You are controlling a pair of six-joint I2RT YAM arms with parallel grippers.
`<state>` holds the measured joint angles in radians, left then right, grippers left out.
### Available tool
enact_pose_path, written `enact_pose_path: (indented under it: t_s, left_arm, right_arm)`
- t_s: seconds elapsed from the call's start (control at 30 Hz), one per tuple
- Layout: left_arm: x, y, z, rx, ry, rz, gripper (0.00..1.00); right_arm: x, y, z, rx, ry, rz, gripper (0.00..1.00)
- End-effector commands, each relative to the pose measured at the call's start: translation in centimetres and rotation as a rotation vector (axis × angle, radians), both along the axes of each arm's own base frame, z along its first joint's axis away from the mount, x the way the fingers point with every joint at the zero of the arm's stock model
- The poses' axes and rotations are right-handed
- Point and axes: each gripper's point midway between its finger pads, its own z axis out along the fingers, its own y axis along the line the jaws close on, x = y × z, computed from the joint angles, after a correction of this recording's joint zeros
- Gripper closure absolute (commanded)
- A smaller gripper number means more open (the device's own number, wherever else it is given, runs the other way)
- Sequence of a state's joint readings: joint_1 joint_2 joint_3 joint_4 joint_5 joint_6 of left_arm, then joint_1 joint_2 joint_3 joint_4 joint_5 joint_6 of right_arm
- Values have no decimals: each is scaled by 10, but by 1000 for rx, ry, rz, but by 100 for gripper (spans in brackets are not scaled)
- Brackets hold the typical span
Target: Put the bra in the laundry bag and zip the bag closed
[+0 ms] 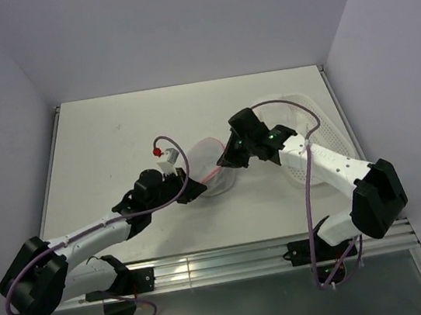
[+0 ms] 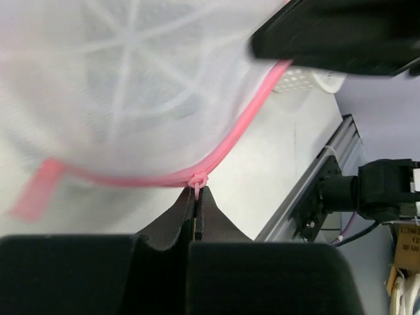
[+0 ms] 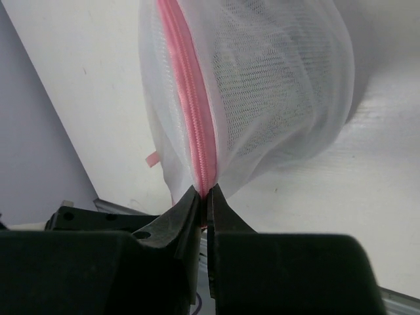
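The laundry bag (image 1: 213, 163) is a white mesh pouch with pink zipper trim, held between both grippers at the table's middle. My left gripper (image 1: 195, 188) is shut on the pink zipper pull (image 2: 197, 180) at the bag's near rim; its tips show in the left wrist view (image 2: 197, 194). My right gripper (image 1: 228, 160) is shut on the pink zipper trim (image 3: 197, 125) at the bag's other end (image 3: 209, 197). The zipper looks closed along the stretch seen in the right wrist view. The black bra is not in open view; only a dim grey shade shows through the mesh (image 3: 275, 111).
A white perforated plastic basket (image 1: 322, 138) lies at the right, under my right arm, and shows in the left wrist view (image 2: 298, 77). An aluminium rail (image 1: 233, 262) runs along the table's near edge. Grey walls close in the back and both sides.
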<state>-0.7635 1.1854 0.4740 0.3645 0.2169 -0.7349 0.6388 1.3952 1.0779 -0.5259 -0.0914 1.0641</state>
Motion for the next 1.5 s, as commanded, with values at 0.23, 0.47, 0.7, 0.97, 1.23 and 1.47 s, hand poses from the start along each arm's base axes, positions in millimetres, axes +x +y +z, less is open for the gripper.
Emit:
enact_pose_path:
  t_s: [0.23,0.47,0.7,0.97,1.23,1.47]
  left_arm:
    - [5,36,-14,8,27,92,100]
    - [5,57,-10,-5,17,160,100]
    - [4,65,10,-31,-15,188,100]
    - [6,53,17,-54,-13,143,100]
    - [19,29,25,-68,-28,89,100]
    - [20,0,36,-87,-46,26,100]
  right_arm:
    - [43,-21,35,-62,-88,15,92]
    - [82,-24,46,-99,-108,89,92]
    - [125,-25,46,-119,-105,123,92]
    - [151,0,46,-108,-92,180,82]
    - [116,-6,75,-117,-127,171,55]
    - [49,-6,75,-31,-110,168,53]
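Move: The left fingers hold the pink zip pull, which lies about 6 cm nearer the base, 7 cm to the left and 2 cm below the right hand; the pink tail at the zip's end is some 5 cm ahead of the left hand, 3 cm to its left and 3 cm lower. The right fingers hold the zip band; the laundry bag's middle is about 1 cm ahead of them, 4 cm left and 6 cm down. Keeping the band pinched, the right hand draws it forward, away from the left hand, about 10 cm with a slight rise and some 15 degrees of counter-clockwise turn, while the left hand, still gripping the pull, tugs about 6 cm to the left and lifts a little. Then the right fingers open wide and let go of the band as the hand runs a bit farther forward before coming back about 5 cm and up 4 cm clear of the bag, and the left hand eases back down and some 4 cm to the right with its grip kept. ##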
